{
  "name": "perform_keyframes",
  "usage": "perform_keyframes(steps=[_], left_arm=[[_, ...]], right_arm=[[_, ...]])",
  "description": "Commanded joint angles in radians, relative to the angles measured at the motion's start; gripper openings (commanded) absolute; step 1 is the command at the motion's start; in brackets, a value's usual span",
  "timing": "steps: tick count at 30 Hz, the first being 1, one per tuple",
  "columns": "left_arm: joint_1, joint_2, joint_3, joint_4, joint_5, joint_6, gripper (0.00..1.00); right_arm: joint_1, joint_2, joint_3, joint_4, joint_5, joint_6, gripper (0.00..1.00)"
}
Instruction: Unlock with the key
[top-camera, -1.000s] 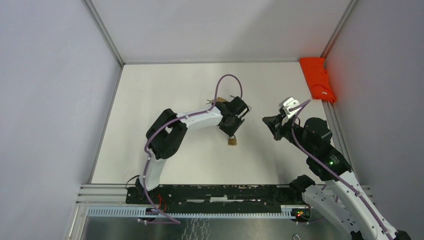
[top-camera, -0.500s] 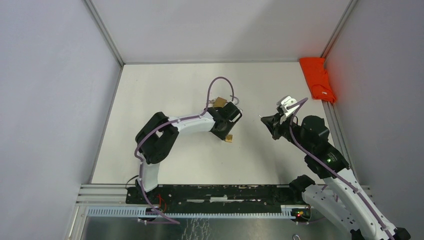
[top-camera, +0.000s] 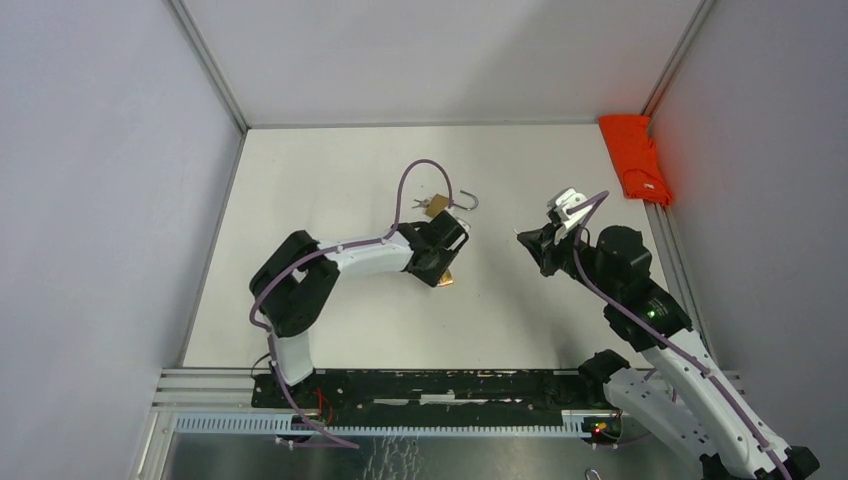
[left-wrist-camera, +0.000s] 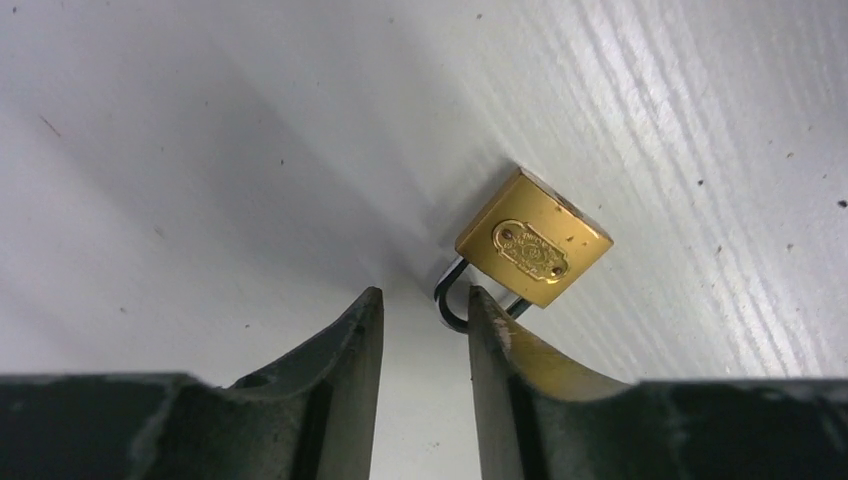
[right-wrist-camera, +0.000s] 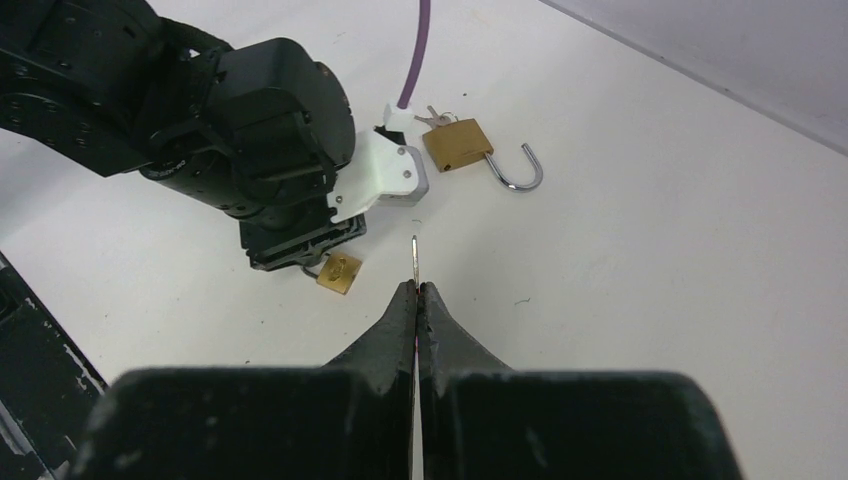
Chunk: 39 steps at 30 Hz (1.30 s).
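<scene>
A small brass padlock (left-wrist-camera: 533, 250) lies on the white table, its shackle (left-wrist-camera: 447, 303) pointing at my left gripper (left-wrist-camera: 425, 295). That gripper is open, and the shackle's loop sits just at the tip of the right finger, not pinched. From above, the padlock (top-camera: 447, 281) peeks out under the left gripper (top-camera: 440, 268). My right gripper (right-wrist-camera: 416, 287) hovers to the right of it, shut on a thin key (right-wrist-camera: 415, 255) whose blade sticks out toward the padlock (right-wrist-camera: 339, 272). In the top view the right gripper (top-camera: 526, 240) is well apart from the padlock.
A larger brass padlock (top-camera: 437, 206) with its shackle (top-camera: 466, 203) swung open and keys in it lies just behind the left wrist. A red cloth (top-camera: 635, 158) sits at the back right corner. Grey walls close in on three sides.
The left arm has drawn back to the left and the small padlock has shifted left with it, uncovering the larger open padlock. The right gripper has edged slightly left, still shut on the key.
</scene>
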Motion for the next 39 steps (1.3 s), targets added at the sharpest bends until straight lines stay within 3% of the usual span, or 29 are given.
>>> perform_keyframes(steps=[1,12,16,21,39], left_arm=[[0.007,-0.039,-0.059,-0.007,0.027,-0.026,0.46],[0.007,-0.254,0.039,-0.07,0.036,0.063,0.58],[0.008,-0.297,0.005,-0.038,0.153,0.113,0.66],[0.007,-0.274,-0.078,0.067,0.262,0.09,0.69],[0.005,-0.048,-0.056,0.154,0.244,0.19,0.7]], right_arm=[[-0.003,0.005,0.024,0.064,-0.02,0.013,0.0],[-0.004,-0.012,-0.034,0.143,-0.073,0.06,0.0],[-0.003,-0.029,-0.034,0.149,-0.071,0.057,0.0],[-0.004,-0.053,-0.021,0.124,-0.056,0.047,0.0],[-0.004,-0.088,-0.019,0.093,-0.049,0.048,0.0]])
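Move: The small padlock lies about 2 cm back and 3 cm to the right of the left hand, roughly 1 cm below it, its shackle against one fingertip. The large opened padlock is some 16 cm ahead of that hand and 3 cm to its right, with its keys at about the same distance ahead and 2 cm to its left. From the right hand, the small padlock is about 11 cm left, 2 cm ahead and 26 cm down. The small padlock's shackle is first nudged about 1 cm back and left by the left fingertip; then the hand comes free, rises about 10 cm while the fingers spread well wider, and drifts back and right. It sinks some 9 cm over the padlock, turned about 10 degrees clockwise and tilted slightly, fingers open to either side. The right hand rises 2 cm, still holding its key. ##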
